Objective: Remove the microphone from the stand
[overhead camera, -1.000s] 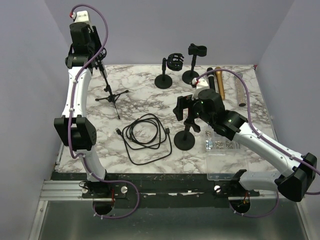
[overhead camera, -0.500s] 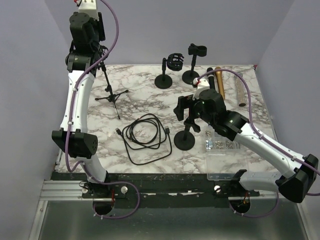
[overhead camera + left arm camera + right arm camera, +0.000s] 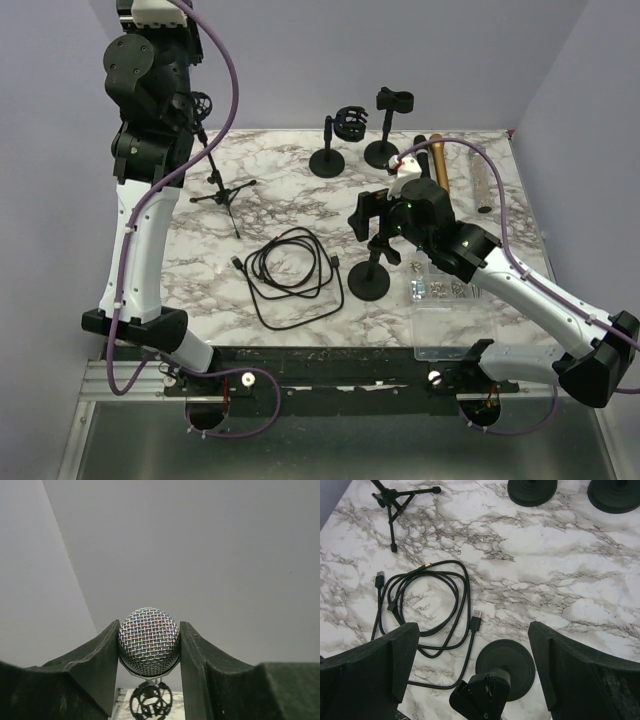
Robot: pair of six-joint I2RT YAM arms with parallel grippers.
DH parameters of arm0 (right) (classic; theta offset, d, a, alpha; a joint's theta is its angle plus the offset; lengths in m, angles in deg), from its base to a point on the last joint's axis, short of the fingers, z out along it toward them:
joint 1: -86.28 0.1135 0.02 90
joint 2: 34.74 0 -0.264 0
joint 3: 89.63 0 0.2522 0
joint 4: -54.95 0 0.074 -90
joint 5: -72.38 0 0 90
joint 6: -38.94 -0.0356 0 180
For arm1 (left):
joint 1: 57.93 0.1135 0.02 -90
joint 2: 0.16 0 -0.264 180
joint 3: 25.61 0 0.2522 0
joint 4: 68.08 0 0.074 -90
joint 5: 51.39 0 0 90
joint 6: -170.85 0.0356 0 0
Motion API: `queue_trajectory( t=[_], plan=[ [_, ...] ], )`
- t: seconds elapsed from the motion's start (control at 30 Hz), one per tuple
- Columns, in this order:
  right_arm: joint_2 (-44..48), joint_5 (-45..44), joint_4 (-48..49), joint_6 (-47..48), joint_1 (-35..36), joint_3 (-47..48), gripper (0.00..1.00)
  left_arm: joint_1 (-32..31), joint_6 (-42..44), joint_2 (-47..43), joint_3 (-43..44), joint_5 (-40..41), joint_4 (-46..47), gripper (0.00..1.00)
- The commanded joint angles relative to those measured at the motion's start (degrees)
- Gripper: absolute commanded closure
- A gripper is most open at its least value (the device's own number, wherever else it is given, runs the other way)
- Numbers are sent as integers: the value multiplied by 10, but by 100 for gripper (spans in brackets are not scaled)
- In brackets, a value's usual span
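My left gripper (image 3: 149, 630) is shut on the silver mesh head of the microphone (image 3: 148, 641) and holds it high, pointing at the back wall. The black shock mount (image 3: 150, 702) of the tripod stand (image 3: 222, 190) shows just below the microphone. In the top view the left wrist (image 3: 150, 60) is raised at the far left and hides the microphone; the shock mount (image 3: 203, 103) shows beside it. My right gripper (image 3: 472, 630) is open and empty above a round-base stand (image 3: 506, 667) with a clip (image 3: 482, 695).
A coiled black cable (image 3: 290, 270) lies mid-table. Two round-base stands (image 3: 330, 160) (image 3: 383, 150) stand at the back. A gold microphone (image 3: 438, 165) and a grey tube (image 3: 480, 180) lie back right. A clear box of small parts (image 3: 440, 290) sits right of the near stand.
My left arm has risen and swung up toward the camera with the microphone in its grip. The right arm has hardly moved.
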Motion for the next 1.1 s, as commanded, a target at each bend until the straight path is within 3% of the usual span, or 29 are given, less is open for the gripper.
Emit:
queue_trajectory(
  t=[0.0, 0.4, 0.57, 0.77, 1.07],
  plan=[
    [23, -9, -4, -7, 1, -5, 0, -8, -104, -38, -7, -48, -30, 100],
    [65, -30, -1, -13, 1, -22, 0, -11, -423, -54, -194, -224, -30, 100],
    [88, -42, -1, -16, 1, -34, 0, -17, -535, -16, -235, -207, -74, 100],
    [105, -44, -5, -21, 0, -44, 0, -32, -600, 71, -236, -197, -137, 100],
    [116, -47, -12, -28, 1, -53, 0, -40, -642, 219, -215, -200, -150, 100]
  ],
)
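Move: The left hand, with the silver microphone's head in its fingers, has the open right gripper about 13 cm back, 31 cm to its right and 36 cm below. The empty shock mount is roughly 17 cm ahead, 4 cm left and 33 cm below it. From the right hand, the microphone is some 20 cm ahead, 32 cm left and 39 cm above; the empty clip stand's top is about 5 cm back, 4 cm right and 10 cm below. Left hand swings its microphone some 35 cm down and right, fingers tipping down, towards the withdrawing right gripper. ##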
